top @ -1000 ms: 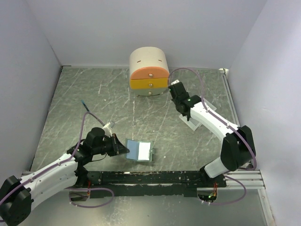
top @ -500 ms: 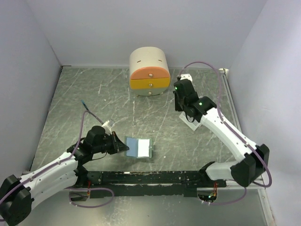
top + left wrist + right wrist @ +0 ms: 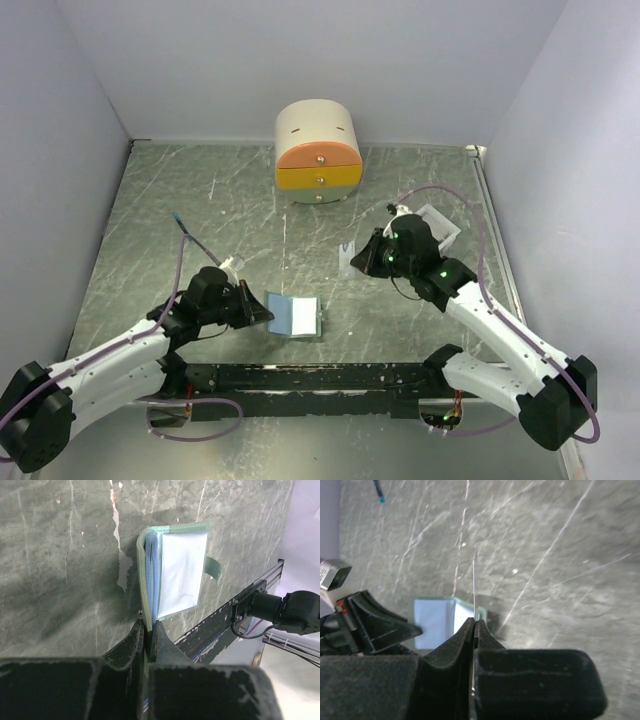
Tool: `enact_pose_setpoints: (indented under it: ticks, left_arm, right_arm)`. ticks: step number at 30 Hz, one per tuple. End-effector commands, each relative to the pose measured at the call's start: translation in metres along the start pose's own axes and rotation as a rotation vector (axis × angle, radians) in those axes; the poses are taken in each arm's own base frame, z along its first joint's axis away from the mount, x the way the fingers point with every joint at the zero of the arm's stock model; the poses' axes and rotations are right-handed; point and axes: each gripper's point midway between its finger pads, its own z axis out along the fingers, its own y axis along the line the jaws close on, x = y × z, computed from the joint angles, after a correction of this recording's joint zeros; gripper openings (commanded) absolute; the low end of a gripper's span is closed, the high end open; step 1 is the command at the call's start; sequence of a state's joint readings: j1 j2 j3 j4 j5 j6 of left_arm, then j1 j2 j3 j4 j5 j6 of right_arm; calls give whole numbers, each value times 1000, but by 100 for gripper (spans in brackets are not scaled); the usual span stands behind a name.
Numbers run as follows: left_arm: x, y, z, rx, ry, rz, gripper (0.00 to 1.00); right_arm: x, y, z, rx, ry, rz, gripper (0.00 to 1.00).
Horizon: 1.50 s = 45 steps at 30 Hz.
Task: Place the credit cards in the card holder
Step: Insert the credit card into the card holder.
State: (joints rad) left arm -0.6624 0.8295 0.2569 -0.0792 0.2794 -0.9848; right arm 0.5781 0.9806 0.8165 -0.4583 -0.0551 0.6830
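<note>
The card holder [image 3: 296, 315] lies open on the table, grey-green with pale blue pockets [image 3: 182, 570]. My left gripper [image 3: 262, 313] is shut on its left cover edge [image 3: 148, 626] and holds that flap raised. My right gripper [image 3: 360, 258] hovers over the table to the right of and behind the holder, shut on one credit card [image 3: 347, 258]. In the right wrist view that card [image 3: 474, 580] shows only edge-on, as a thin pale line rising from the closed fingertips [image 3: 474, 621], with the card holder [image 3: 432, 620] beyond it. No other cards show.
A round cream-and-orange drawer box [image 3: 318, 150] stands at the back centre. A white tray [image 3: 440, 226] sits at the right, behind my right arm. A thin teal-tipped cable [image 3: 180, 220] lies at the left. Pale walls close in the sides and back.
My right arm has swung from the white tray at the back right down and left toward the card holder, with a card in its jaws. The left arm has stayed still.
</note>
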Motion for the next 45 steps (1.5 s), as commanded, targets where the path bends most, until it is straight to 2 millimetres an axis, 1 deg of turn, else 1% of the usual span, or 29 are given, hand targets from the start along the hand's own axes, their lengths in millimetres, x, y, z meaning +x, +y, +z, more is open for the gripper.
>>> enact_pose_setpoints:
  ticks: [1, 3, 4, 6, 10, 14, 20, 26, 30, 34, 38, 41, 45]
  left_arm:
    - [-14, -18, 1, 59, -44, -5, 7]
    - [-11, -14, 3, 54, -42, -10, 7]
    - [-11, -9, 4, 40, -47, -9, 7]
    - [-9, 0, 7, 12, -47, -14, 7]
    - [-2, 8, 11, -3, -21, -17, 7]
    - [1, 15, 13, -28, -8, -14, 8]
    - [2, 23, 12, -56, -12, -9, 12]
    - [6, 28, 12, -77, 2, -9, 23]
    - [5, 29, 11, -89, 5, -2, 30]
    - [1, 26, 8, -98, -6, 3, 36]
    - [-1, 23, 5, -86, -23, 5, 34]
    - [-1, 24, 4, -84, -32, 0, 32]
    - [-2, 25, 2, -95, -40, 2, 33]
  right_arm:
    - [24, 32, 6, -196, 74, 136, 0]
    - [39, 36, 11, -221, 108, 163, 0]
    - [49, 35, 14, -224, 125, 170, 0]
    - [61, 41, 17, -245, 146, 180, 0]
    - [80, 52, 24, -251, 167, 173, 0]
    - [96, 57, 33, -233, 187, 167, 0]
    - [123, 57, 49, -187, 238, 148, 0]
    - [141, 58, 61, -171, 283, 157, 0]
    - [152, 52, 67, -146, 308, 153, 0]
    - [163, 37, 71, -79, 314, 127, 0]
    - [165, 22, 70, -23, 298, 109, 0]
    - [166, 19, 70, -20, 290, 110, 0]
    - [171, 15, 72, -7, 307, 102, 0]
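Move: The card already in the right fingers goes to the card holder's right half, which lies about 8 cm back, 12 cm left and some 16 cm below the right hand. The holder's blue left flap is about 6 cm farther left of it; the left gripper, pinching that flap's outer edge, is some 21 cm left, 8 cm back and 12 cm below the right hand. From the left hand, the right half lies roughly 9 cm right, level fore-and-aft and 4 cm lower. Keep the card pinched and bring the right gripper back and left, then mostly down onto the holder's right half, about 13 cm lower in all, tipping the fingers some 20 degrees further down and easing slightly right at the end. Meanwhile lower the left gripper about 2 cm and open its fingers around the flap's outer edge, loosening its pinch. ##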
